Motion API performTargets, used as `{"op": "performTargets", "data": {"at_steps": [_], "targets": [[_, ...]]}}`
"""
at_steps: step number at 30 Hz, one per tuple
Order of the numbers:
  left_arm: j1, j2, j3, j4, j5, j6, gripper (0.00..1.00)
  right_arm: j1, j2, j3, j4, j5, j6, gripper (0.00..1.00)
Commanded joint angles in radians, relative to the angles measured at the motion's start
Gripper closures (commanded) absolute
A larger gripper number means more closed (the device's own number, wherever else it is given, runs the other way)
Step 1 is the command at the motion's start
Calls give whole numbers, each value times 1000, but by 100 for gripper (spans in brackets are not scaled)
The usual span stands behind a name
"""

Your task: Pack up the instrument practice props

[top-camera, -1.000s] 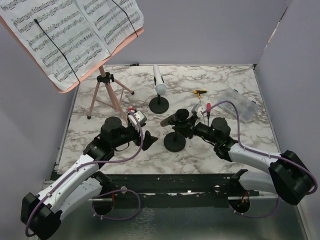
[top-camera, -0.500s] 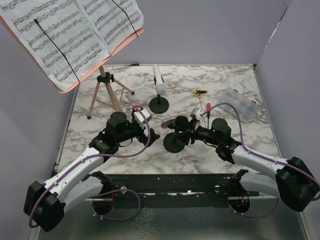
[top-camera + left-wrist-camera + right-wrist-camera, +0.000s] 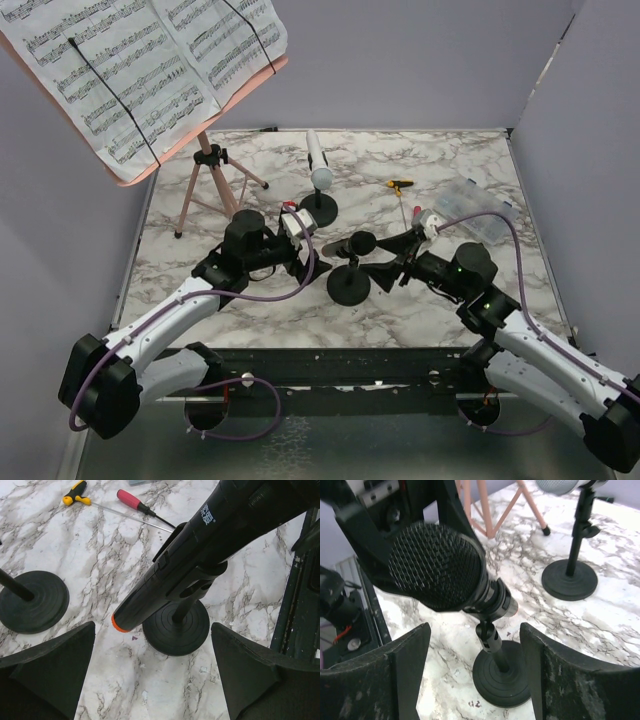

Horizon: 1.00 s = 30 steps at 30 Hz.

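Note:
The black microphone [image 3: 349, 244] rests tilted in its black round-based holder [image 3: 350, 286] at the table's middle front. My left gripper [image 3: 308, 262] is open just left of it, and my right gripper [image 3: 383, 266] is open just right of it; neither touches it. In the left wrist view the microphone [image 3: 200, 545] and holder base [image 3: 175, 628] lie ahead of the open gripper [image 3: 152, 680]. In the right wrist view the mesh head [image 3: 437, 565] sits above the open gripper [image 3: 475, 680]. The white microphone [image 3: 318, 165] stands in the second holder [image 3: 318, 210]. The pink tripod rest [image 3: 205, 185] carries sheet-music pages [image 3: 140, 70].
A red-handled screwdriver [image 3: 415, 213] and a yellow-handled tool [image 3: 400, 184] lie right of the white microphone. A clear compartment box [image 3: 482, 205] sits at the far right. Grey walls close in the table on three sides.
My right gripper has drawn back to the right, away from the black microphone. My left gripper has moved right, closer to the microphone and its holder.

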State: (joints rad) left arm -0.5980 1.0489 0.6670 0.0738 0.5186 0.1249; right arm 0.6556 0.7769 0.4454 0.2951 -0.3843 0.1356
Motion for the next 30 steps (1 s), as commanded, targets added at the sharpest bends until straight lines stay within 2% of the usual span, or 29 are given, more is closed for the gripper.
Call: {"op": "performTargets", "data": {"at_steps": [1, 2, 4, 8, 9, 10, 18, 23, 30], "targets": [[-5, 8, 27, 45, 56, 9, 1, 8, -57, 71, -157, 122, 58, 22], [-5, 7, 28, 48, 55, 10, 1, 7, -65, 87, -181, 135, 68, 22], [-6, 7, 30, 51, 59, 16, 1, 8, -77, 135, -260, 172, 98, 12], [-6, 23, 34, 53, 73, 25, 1, 7, -82, 245, -418, 218, 149, 9], [-6, 29, 34, 58, 78, 24, 1, 8, -83, 271, -449, 221, 158, 2], [-6, 37, 36, 61, 82, 21, 1, 7, -82, 292, -473, 227, 169, 0], [-8, 61, 61, 86, 91, 25, 1, 8, -34, 460, -633, 174, 174, 0], [-8, 75, 74, 85, 105, 33, 1, 8, 81, 604, -761, 114, 154, 0], [-16, 95, 82, 88, 103, 42, 1, 9, 136, 623, -684, 123, 143, 0]]}}
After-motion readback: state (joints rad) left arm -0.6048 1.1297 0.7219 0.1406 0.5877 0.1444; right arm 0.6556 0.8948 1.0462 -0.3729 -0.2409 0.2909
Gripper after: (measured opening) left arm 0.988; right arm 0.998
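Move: The black microphone on its stand lies some 7 cm right of the open left hand, about 1 cm ahead and 1 cm above it, tail end nearest. Its round base is about 9 cm right, 1 cm ahead and 12 cm below; the white microphone's base is some 19 cm ahead, 2 cm right and 12 cm below. From the right hand, the black microphone sits about 5 cm left, 1 cm ahead and 3 cm higher. No new contact can be seen: the right hand climbs about 10 cm from beside the black microphone, easing right and then partly back left, spreading its fingers to full width while it tips down some 15 degrees and turns a little clockwise. Meanwhile the left hand, still wide open, creeps about 2 cm right towards the microphone body and rises about 1 cm. ##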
